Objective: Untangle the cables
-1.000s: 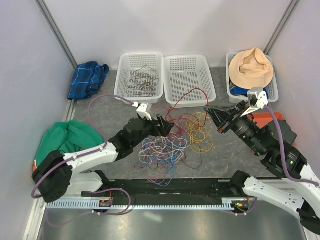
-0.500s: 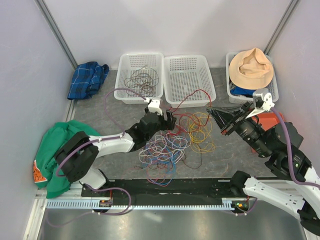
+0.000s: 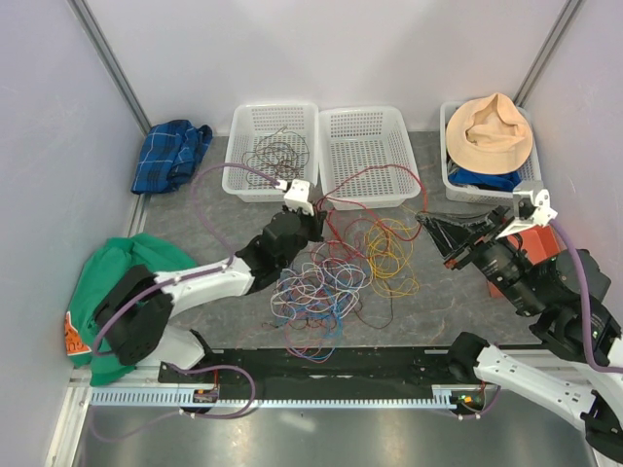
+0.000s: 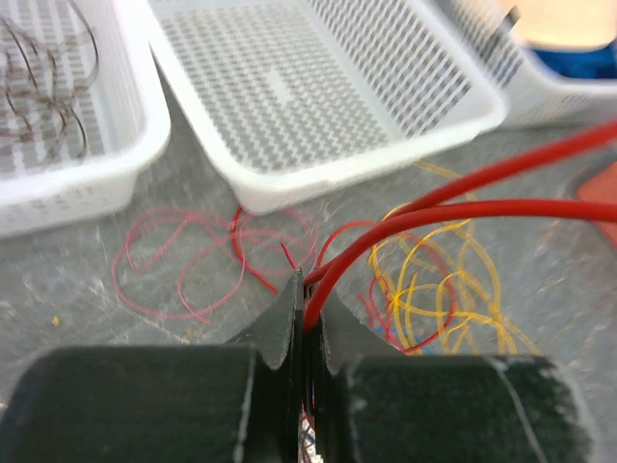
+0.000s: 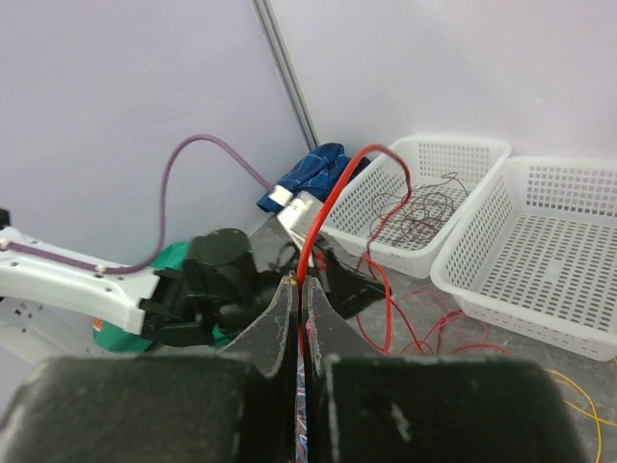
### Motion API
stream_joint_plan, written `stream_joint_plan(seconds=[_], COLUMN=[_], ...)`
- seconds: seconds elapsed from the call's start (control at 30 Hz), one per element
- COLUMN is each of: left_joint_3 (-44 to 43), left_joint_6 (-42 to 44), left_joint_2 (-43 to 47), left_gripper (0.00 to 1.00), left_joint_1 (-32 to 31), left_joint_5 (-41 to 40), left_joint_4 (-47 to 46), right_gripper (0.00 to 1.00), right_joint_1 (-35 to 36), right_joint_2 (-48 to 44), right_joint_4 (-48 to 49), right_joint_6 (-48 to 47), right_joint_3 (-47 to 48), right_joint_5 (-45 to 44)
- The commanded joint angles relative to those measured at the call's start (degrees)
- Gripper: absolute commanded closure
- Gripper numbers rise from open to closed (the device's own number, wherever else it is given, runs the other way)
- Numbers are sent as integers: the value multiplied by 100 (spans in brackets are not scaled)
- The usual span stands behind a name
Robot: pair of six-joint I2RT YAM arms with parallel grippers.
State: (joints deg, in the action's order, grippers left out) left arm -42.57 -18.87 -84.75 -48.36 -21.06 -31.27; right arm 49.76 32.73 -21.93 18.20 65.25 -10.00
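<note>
The cables (image 3: 326, 282) lie in a mixed tangle of blue, purple, white, red and yellow loops on the grey table, in front of the baskets. One red cable (image 3: 375, 171) rises from the pile and arcs over the middle basket between both grippers. My left gripper (image 3: 314, 222) is shut on it at the tangle's far left edge; the left wrist view shows the red cable (image 4: 453, 210) pinched at my gripper (image 4: 306, 289). My right gripper (image 3: 426, 222) is shut on the same red cable (image 5: 333, 198), which leaves my gripper (image 5: 300, 283) upward. Yellow loops (image 4: 453, 289) lie to the right.
Three white baskets stand at the back: the left one (image 3: 238, 180) holds dark brown wires (image 3: 275, 156), the middle one (image 3: 331, 185) holds nothing, the right one (image 3: 450, 175) carries a tan hat (image 3: 492, 131). Blue plaid cloth (image 3: 170, 154) lies back left, green cloth (image 3: 131, 268) at left.
My left gripper closed on the red cable, having moved toward the baskets. My right gripper moved only slightly to the right, keeping the red cable in an arc over the middle basket.
</note>
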Motion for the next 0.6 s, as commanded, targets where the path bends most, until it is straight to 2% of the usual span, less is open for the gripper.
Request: stream_joint_plan(seconds=[0.0,0.07,0.23,0.37,0.57], left_joint_3=[-881,-1244,-2430,-3439,-4511], left_joint_6=[393,455,542,657,771], left_joint_2=[1187,1600,1997,1866,1330], left_gripper=[98,98,98,98,98], left_joint_1=[19,19,19,19,19], left_joint_5=[180,312,541,682,840], left_joint_4=[941,1375,2176,2493,2432], right_gripper=[100,100,100,100,100], right_joint_1=[16,8,8,8,8], right_joint_2=[-92,-57,154,444,1120], right_joint_4=[14,14,136,233,716], right_joint_6=[-44,-44,-44,-123,-158], right_joint_3=[242,233,137,198,339], right_joint_5=[-318,-397,-581,-801,-1092])
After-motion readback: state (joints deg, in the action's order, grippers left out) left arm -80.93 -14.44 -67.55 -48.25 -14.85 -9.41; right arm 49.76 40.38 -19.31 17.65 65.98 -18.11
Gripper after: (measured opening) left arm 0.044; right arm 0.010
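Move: The left hand holds the red cable about 16 cm above the table. The red loops still lying there are some 9 cm ahead and 4 cm right; the white-and-blue pile is about 10 cm back, the yellow cable 15 cm right and 4 cm ahead, the empty right basket 28 cm ahead and 12 cm right. From the right hand, which also holds the red cable some 43 cm up, those loops lie about 27 cm ahead and 12 cm left. Still pinching the red cable, the left hand hauls it almost straight up off the table, fast, by about 35 cm and easing off near the top, drawing back and slightly left as the fingers tip upward and the wrist rolls, some 30 degrees in all. The right hand keeps its pinch on the same cable, first nearly still, then easing forward about 4 cm and dipping slightly. ##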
